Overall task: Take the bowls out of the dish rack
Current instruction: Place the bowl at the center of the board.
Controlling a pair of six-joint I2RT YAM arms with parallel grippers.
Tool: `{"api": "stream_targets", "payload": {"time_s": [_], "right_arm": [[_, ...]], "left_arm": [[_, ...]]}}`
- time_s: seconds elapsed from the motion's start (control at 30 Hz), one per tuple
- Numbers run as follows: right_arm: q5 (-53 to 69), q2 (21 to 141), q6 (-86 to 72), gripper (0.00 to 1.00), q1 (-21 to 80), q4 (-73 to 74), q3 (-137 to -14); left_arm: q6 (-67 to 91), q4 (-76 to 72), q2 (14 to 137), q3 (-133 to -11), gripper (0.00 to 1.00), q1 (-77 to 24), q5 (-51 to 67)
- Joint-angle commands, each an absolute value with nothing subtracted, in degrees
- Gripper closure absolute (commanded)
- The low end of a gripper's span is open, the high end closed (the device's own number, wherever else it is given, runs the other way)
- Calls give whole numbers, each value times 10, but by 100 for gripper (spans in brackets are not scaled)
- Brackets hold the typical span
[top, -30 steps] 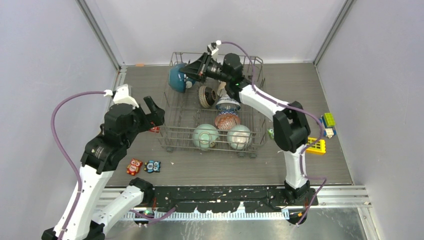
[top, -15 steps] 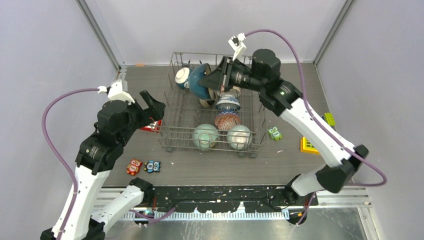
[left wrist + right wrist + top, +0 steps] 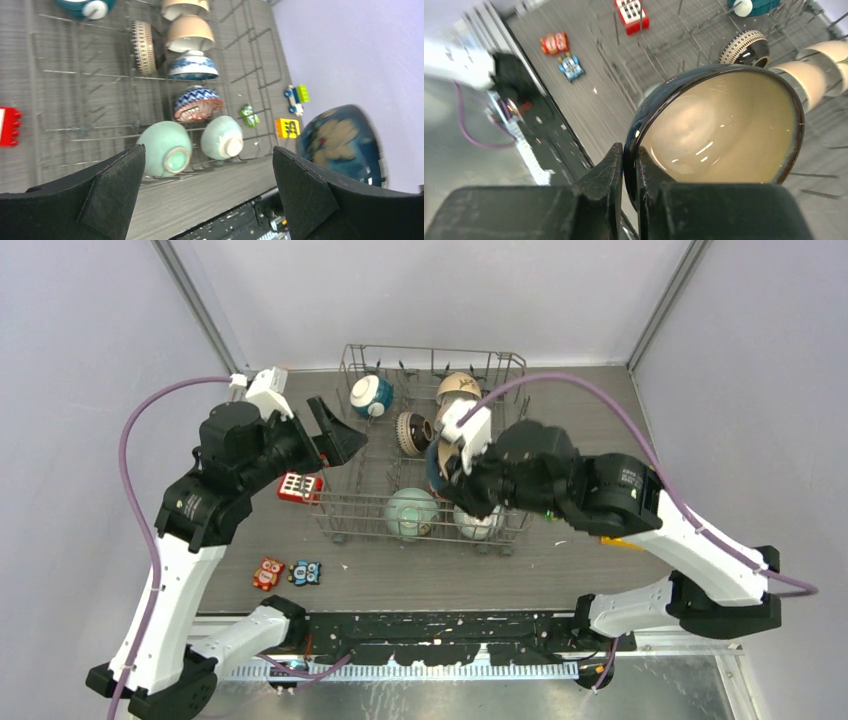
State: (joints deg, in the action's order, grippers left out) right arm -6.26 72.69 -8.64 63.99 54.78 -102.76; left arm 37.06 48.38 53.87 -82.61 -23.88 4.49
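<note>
The grey wire dish rack [image 3: 346, 368] stands mid-table. My right gripper [image 3: 630, 150] is shut on the rim of a dark blue bowl [image 3: 724, 130] with a cream inside, held above the rack's front right [image 3: 437, 468]. In the left wrist view that bowl [image 3: 340, 145] shows blurred at the right. In the rack sit a teal-and-white bowl [image 3: 370, 395], a dark brown one [image 3: 413, 432], two cream ones [image 3: 458, 387], blue-and-white [image 3: 193, 67], red patterned [image 3: 198, 103] and two pale green ones [image 3: 165, 148] [image 3: 222, 137]. My left gripper [image 3: 335, 435] hangs open and empty over the rack's left side.
A red block [image 3: 299, 487] lies left of the rack. Two toy cars [image 3: 268, 572] [image 3: 306, 572] sit near the front left. Right of the rack are a green toy car [image 3: 248, 115], a yellow block [image 3: 286, 127] and a small toy [image 3: 296, 97]. Walls close three sides.
My right gripper has carried the dark blue bowl from the rack's back left, up and toward its front right. The left arm rose toward the rack's left side, its jaws a little wider.
</note>
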Motion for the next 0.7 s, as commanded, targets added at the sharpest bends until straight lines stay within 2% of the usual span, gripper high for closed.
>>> {"api": "stream_targets", "payload": {"time_s": [0.0,0.13,0.27,0.43,0.57,0.67], "right_arm": [[-253,708,71,99,747,562,-1029],[-288,715,149,99,816,574,-1003],[-271,719,216,99,868,579,-982],[-282,739,266,99,921,610,-967],[-314,765,278,99,960,633,-964],[-328,781,285,99,976,640,-964]], "left_arm": [[355,485,564,-880,0,-239,161],[330,495,574,-913,0,-243,196],[283,520,583,-941,0,-252,233],[241,512,574,-915,0,-269,283],[190,541,580,-916,0,-291,272],[150,584,597,-929,1,-340,215]]}}
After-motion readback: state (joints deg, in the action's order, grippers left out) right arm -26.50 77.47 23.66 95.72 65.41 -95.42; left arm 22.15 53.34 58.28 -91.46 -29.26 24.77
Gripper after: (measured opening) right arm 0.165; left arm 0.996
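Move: The dark blue bowl, already pinched by its rim in the right hand, has its middle about 14 cm to the right of the left hand, 3 cm back and 2 cm higher. From the right hand, the open left fingers are some 16 cm left and 8 cm ahead, about level. Far below, roughly 28 cm under the right hand and 18 cm ahead, sit the mint bowl, 7 cm left, and the pale bowl, 8 cm right. Back towards its base and down, the right arm draws the dark blue bowl in front of the rack, about 9 cm each way, rolling its wrist some 60 degrees with the rim still pinched. The left hand goes right and back about 5 cm each, rising before it dips slightly, and swings some 30 degrees clockwise, wide-open fingers coming round towards the bowl. ##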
